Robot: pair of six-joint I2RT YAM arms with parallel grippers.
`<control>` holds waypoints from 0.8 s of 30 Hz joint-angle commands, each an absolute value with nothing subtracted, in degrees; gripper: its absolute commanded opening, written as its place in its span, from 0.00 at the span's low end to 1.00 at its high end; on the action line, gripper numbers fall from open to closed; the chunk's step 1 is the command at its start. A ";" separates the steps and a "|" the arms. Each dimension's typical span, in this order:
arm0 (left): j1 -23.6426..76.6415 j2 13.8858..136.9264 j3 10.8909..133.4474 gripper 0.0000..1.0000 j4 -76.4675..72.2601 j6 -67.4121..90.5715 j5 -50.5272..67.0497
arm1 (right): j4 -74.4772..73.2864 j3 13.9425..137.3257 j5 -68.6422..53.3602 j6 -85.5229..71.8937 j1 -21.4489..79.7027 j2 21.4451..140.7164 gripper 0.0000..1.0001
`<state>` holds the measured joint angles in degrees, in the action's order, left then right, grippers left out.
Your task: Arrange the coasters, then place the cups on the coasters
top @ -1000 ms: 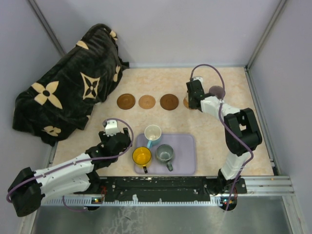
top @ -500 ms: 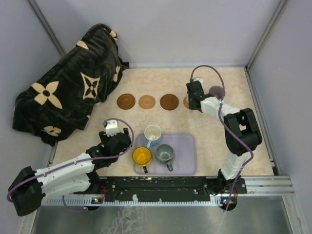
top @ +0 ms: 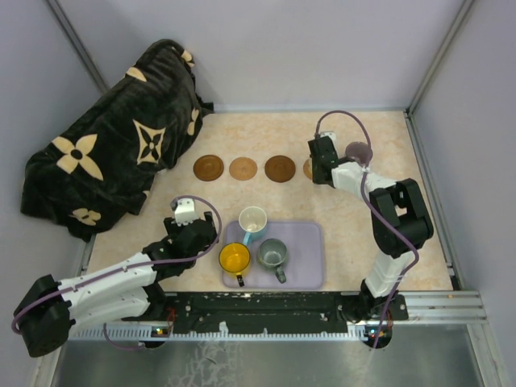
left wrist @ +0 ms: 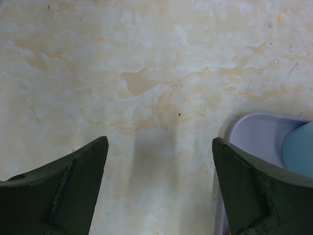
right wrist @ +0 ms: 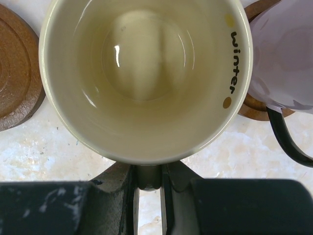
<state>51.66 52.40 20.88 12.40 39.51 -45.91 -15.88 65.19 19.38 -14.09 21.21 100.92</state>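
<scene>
Three brown coasters (top: 208,168) (top: 243,168) (top: 280,168) lie in a row at the back, and a fourth coaster (top: 307,168) peeks out from under my right gripper (top: 321,167). In the right wrist view that gripper (right wrist: 148,178) is shut on the handle of the cream-yellow cup (right wrist: 146,73), which hides whatever lies below it. Beside it the purple-grey cup (right wrist: 283,54) stands on a coaster (right wrist: 257,110). The white-and-blue cup (top: 252,219), the yellow-orange cup (top: 235,259) and the grey-green cup (top: 272,254) stand on the lavender tray (top: 306,266). My left gripper (left wrist: 159,142) is open and empty over bare table.
A black cloth with tan flower patterns (top: 113,153) is heaped at the back left. Walls and metal posts ring the table. The tray's corner (left wrist: 254,129) lies just right of my left gripper's fingers.
</scene>
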 commanded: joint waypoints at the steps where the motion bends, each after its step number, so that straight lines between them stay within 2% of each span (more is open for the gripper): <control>1: 51.63 52.49 21.92 0.93 11.84 40.32 -46.38 | -11.74 67.07 21.17 -14.33 21.10 101.10 0.00; 5: 51.70 52.34 21.84 0.93 12.06 40.25 -46.57 | -13.08 68.14 21.31 -14.58 21.10 102.24 0.02; 10: 51.67 52.45 21.71 0.93 12.07 40.39 -46.50 | -13.14 68.29 21.74 -14.85 21.09 102.61 0.24; 14: 51.64 52.48 21.60 0.93 12.17 40.55 -46.41 | -13.12 68.32 22.15 -15.11 21.11 102.47 0.34; 24: 51.63 52.92 21.72 0.93 12.13 40.78 -46.33 | -12.61 67.30 22.23 -15.35 21.09 100.99 0.46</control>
<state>51.66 52.73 20.88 12.43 40.27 -45.91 -15.27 65.73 20.95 -15.03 21.21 102.02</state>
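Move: The right hand holds the cream cup by its handle. The cup's middle is about 6 cm straight ahead, level with the fingers, and the tan coaster it is meant for lies under it, some 5 cm ahead and 5 below. The dark brown coaster is about 12 cm to the cup's left; the purple cup stands some 11 cm to the cup's right. From the left hand, the cream cup lies about 20 cm ahead and 40 to the right, slightly lower. Almost in place, easing only about half a centimetre forward with next to no turn, the right hand lets the cream cup go. The fingers first keep their pinch on the handle, then spread to nearly half open, coming clear on both sides and staying astride the handle. ##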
